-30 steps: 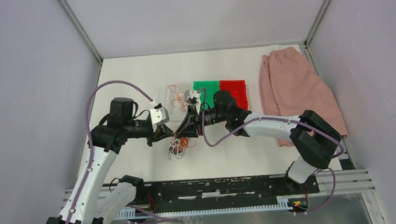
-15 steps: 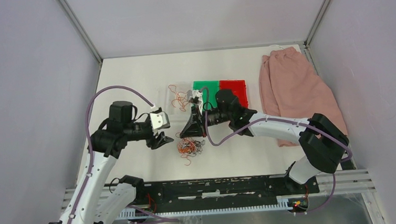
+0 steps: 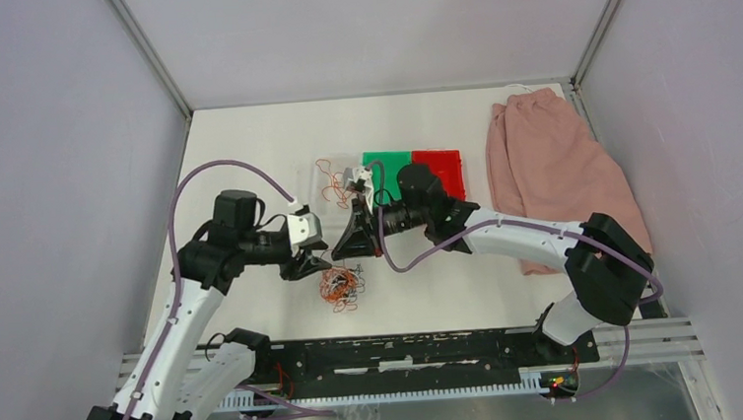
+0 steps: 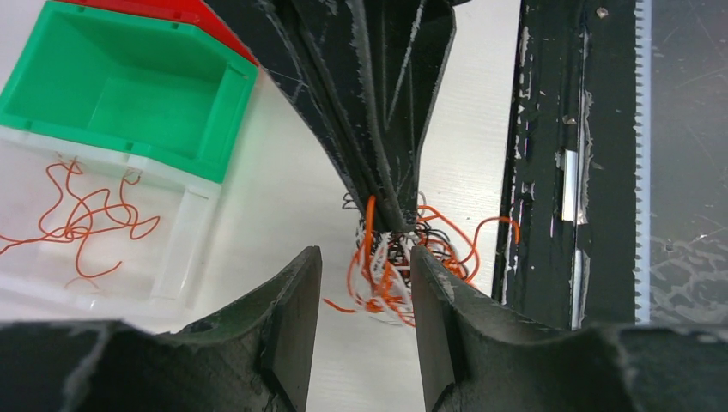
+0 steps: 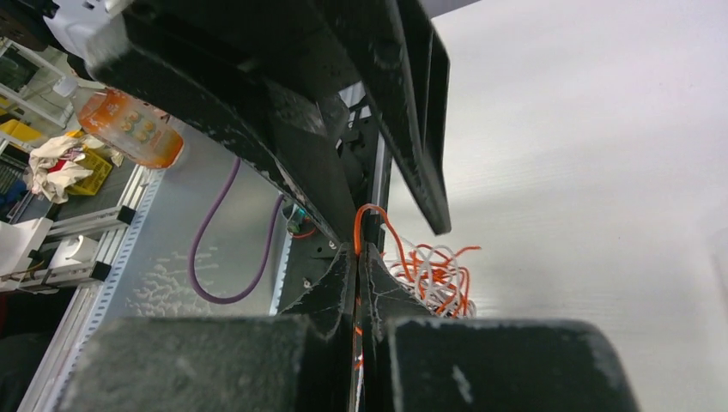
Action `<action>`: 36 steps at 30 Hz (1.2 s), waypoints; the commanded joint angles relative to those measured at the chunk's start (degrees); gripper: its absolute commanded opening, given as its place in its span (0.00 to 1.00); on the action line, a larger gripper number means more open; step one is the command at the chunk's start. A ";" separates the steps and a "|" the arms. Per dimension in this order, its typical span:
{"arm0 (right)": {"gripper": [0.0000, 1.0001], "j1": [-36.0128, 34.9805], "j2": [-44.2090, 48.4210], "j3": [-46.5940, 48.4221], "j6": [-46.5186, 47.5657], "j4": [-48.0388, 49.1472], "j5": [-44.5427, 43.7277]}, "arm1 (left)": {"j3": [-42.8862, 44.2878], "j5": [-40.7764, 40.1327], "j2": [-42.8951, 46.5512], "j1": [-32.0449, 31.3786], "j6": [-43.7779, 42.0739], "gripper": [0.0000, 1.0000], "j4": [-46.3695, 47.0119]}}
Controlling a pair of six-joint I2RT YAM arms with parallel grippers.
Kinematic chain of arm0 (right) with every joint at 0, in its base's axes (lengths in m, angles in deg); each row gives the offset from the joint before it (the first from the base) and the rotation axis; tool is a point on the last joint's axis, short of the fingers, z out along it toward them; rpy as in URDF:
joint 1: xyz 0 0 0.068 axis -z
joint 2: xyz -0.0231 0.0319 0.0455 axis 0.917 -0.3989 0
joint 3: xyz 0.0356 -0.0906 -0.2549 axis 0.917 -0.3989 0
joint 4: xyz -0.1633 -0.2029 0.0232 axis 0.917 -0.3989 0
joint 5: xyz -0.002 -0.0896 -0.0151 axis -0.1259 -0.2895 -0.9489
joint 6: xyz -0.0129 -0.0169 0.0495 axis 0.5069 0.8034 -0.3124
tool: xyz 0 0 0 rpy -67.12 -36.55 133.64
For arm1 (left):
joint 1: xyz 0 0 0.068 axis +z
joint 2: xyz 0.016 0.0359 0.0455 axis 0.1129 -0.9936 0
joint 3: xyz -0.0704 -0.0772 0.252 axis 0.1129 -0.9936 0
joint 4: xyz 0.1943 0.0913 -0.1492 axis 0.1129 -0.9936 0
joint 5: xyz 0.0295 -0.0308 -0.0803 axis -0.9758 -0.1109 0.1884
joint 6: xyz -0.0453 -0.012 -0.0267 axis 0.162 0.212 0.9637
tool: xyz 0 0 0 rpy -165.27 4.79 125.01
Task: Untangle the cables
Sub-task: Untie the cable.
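Observation:
The cables (image 3: 340, 285) form a small clump of orange, white and black wires hanging from my right gripper near the front. My right gripper (image 3: 351, 254) points sideways above the clump and is shut on an orange wire (image 5: 359, 225) that loops up from the clump (image 5: 432, 276). My left gripper (image 3: 323, 265) is just left of the clump, well above the table. In the left wrist view it (image 4: 364, 262) stands open with nothing between its fingers. The clump (image 4: 397, 268) hangs just beyond the fingertips, under the right gripper's closed fingers (image 4: 378, 129).
A clear tray (image 3: 329, 185) holding loose orange wires (image 4: 86, 210), a green bin (image 3: 387, 167) and a red bin (image 3: 440, 169) stand in a row behind the grippers. A pink cloth (image 3: 553, 173) lies at the right. The black rail (image 3: 407, 351) runs along the near edge.
My left gripper let go of the clump and opened, then began to close again. My right gripper shut on an orange wire. The clump stayed in about the same place.

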 commanded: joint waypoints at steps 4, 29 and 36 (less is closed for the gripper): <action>0.00 -0.34 -0.23 4.16 -3.09 3.83 0.09 | -2.25 -1.11 0.94 -0.57 1.65 0.35 6.16; 0.62 4.66 9.10 -10.16 -17.34 16.51 -11.55 | -2.95 -2.84 7.41 -0.56 18.52 0.03 25.60; 0.64 4.64 10.82 -10.02 -12.38 9.55 -20.15 | -0.68 -1.48 6.29 -0.50 19.07 0.03 25.59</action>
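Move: The orange strand pulled from the cables is still pinched in the right fingertips, its loop standing about 1 cm to that hand's left; the tangled bundle hangs some 12 cm below the right hand. From the open left fingers the strand is roughly 2 cm to the right and 1 cm ahead, with the bundle about 12 cm below and 2 cm right. The clear box lies some 26 cm ahead of the left hand and 20 cm lower, the green box 14 cm right of it. Forward about 4 cm with a small dip, the left hand closes its open fingers on the orange strand beside the right fingertips, turns slightly counter-clockwise, then lifts about 6 cm from its lowest point, easing back a little. The right hand rises 2–3 cm, opens once the left has shut, then backs away to the right and forward, turning some 20 degrees clockwise. ##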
